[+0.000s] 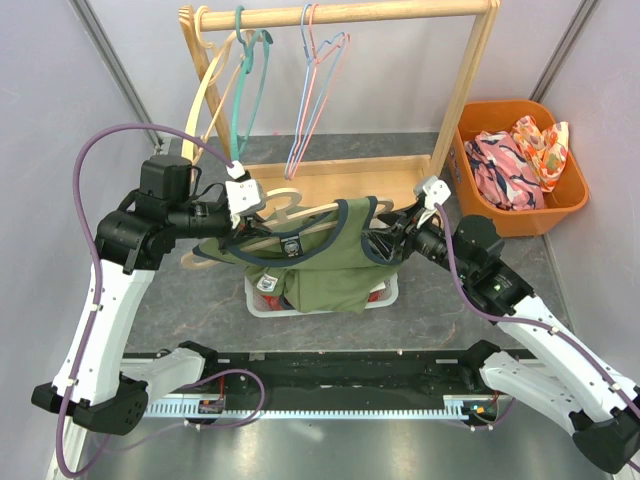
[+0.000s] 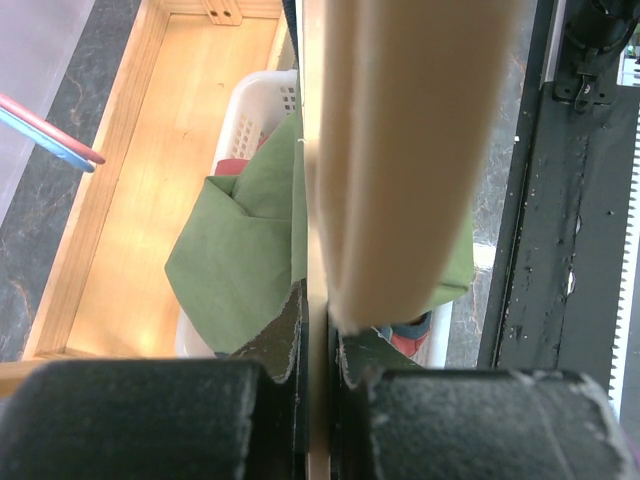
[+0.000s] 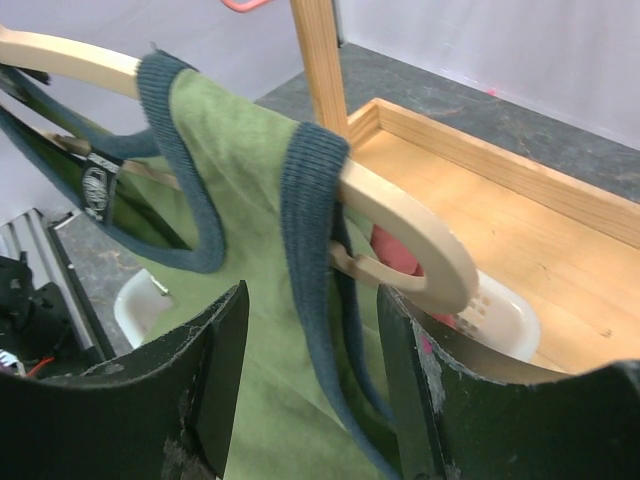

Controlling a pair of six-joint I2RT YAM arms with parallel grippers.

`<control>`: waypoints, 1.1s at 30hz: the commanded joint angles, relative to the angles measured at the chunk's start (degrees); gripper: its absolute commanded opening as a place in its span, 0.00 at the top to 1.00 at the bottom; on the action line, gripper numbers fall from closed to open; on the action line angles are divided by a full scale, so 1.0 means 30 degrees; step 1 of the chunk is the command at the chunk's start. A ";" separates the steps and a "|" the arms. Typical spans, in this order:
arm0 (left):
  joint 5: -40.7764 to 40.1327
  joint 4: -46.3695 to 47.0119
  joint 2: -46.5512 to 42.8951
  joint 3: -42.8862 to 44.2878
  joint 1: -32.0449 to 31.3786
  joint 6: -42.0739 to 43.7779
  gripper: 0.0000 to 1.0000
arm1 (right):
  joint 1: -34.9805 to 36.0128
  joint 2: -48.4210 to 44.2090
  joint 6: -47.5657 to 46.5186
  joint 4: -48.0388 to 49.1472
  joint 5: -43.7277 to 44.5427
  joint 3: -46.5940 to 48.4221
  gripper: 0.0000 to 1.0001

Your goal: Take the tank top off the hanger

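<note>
A green tank top (image 1: 320, 265) with dark blue trim hangs on a wooden hanger (image 1: 287, 203) held in the air over a basket. My left gripper (image 1: 240, 222) is shut on the hanger's left part; in the left wrist view the thin wooden edge (image 2: 318, 330) is pinched between the jaws, with green cloth (image 2: 235, 260) below. My right gripper (image 1: 385, 238) is open at the right shoulder. In the right wrist view the blue strap (image 3: 315, 200) lies over the hanger's arm (image 3: 410, 215) and drops between the spread fingers (image 3: 215, 380) of the gripper (image 3: 312, 370).
A white basket (image 1: 262, 300) with clothes stands under the tank top. Behind is a wooden rack (image 1: 350, 12) with teal and pink hangers (image 1: 250, 80) and a wooden base (image 3: 520, 230). An orange bin (image 1: 560, 215) of clothes sits at the right.
</note>
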 commanded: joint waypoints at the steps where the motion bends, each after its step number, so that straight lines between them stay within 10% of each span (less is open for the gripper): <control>1: 0.0652 0.0647 -0.0230 0.0350 0.0093 -0.0308 0.98 | -0.0423 0.0299 -0.0507 -0.0207 0.0408 0.0823 0.38; 16: 0.0798 0.0618 -0.0055 0.0409 0.0064 -0.0308 0.98 | -0.0425 0.2409 0.2656 0.2604 -0.3604 0.1702 0.52; 23: 0.0740 0.0618 0.0121 0.0555 0.0094 -0.0308 0.98 | -0.0454 0.1942 0.3505 0.2723 -0.3899 0.2228 1.00; 33: 0.0360 0.0618 -0.0142 0.0263 0.0064 -0.0220 0.98 | -0.3028 0.0622 0.4358 0.0648 0.0132 0.3372 1.00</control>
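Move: My right hand is part open, with the tank top's navy-edged right shoulder strap just off its fingertips: about 3 cm to the left, level in height, neither ahead nor back. The end of the wooden hanger stands some 5 cm ahead of this hand and about 1 cm above it; the basket's middle is around 12 cm left, 4 cm back and 22 cm below. From my left hand the strap lies roughly 22 cm to the right and 2 cm ahead, a touch lower. I dip my right hand about 1 cm forward and down, then slide it left some 3 cm onto the shoulder strap and close the fingers, pinching the navy edging. Holding on, I pull the strap up about 6 cm and back to the right by 3 cm, quickest at the end, while the hand tilts its left side up some 10 degrees. My left hand stays put and keeps its grip on the hanger. ##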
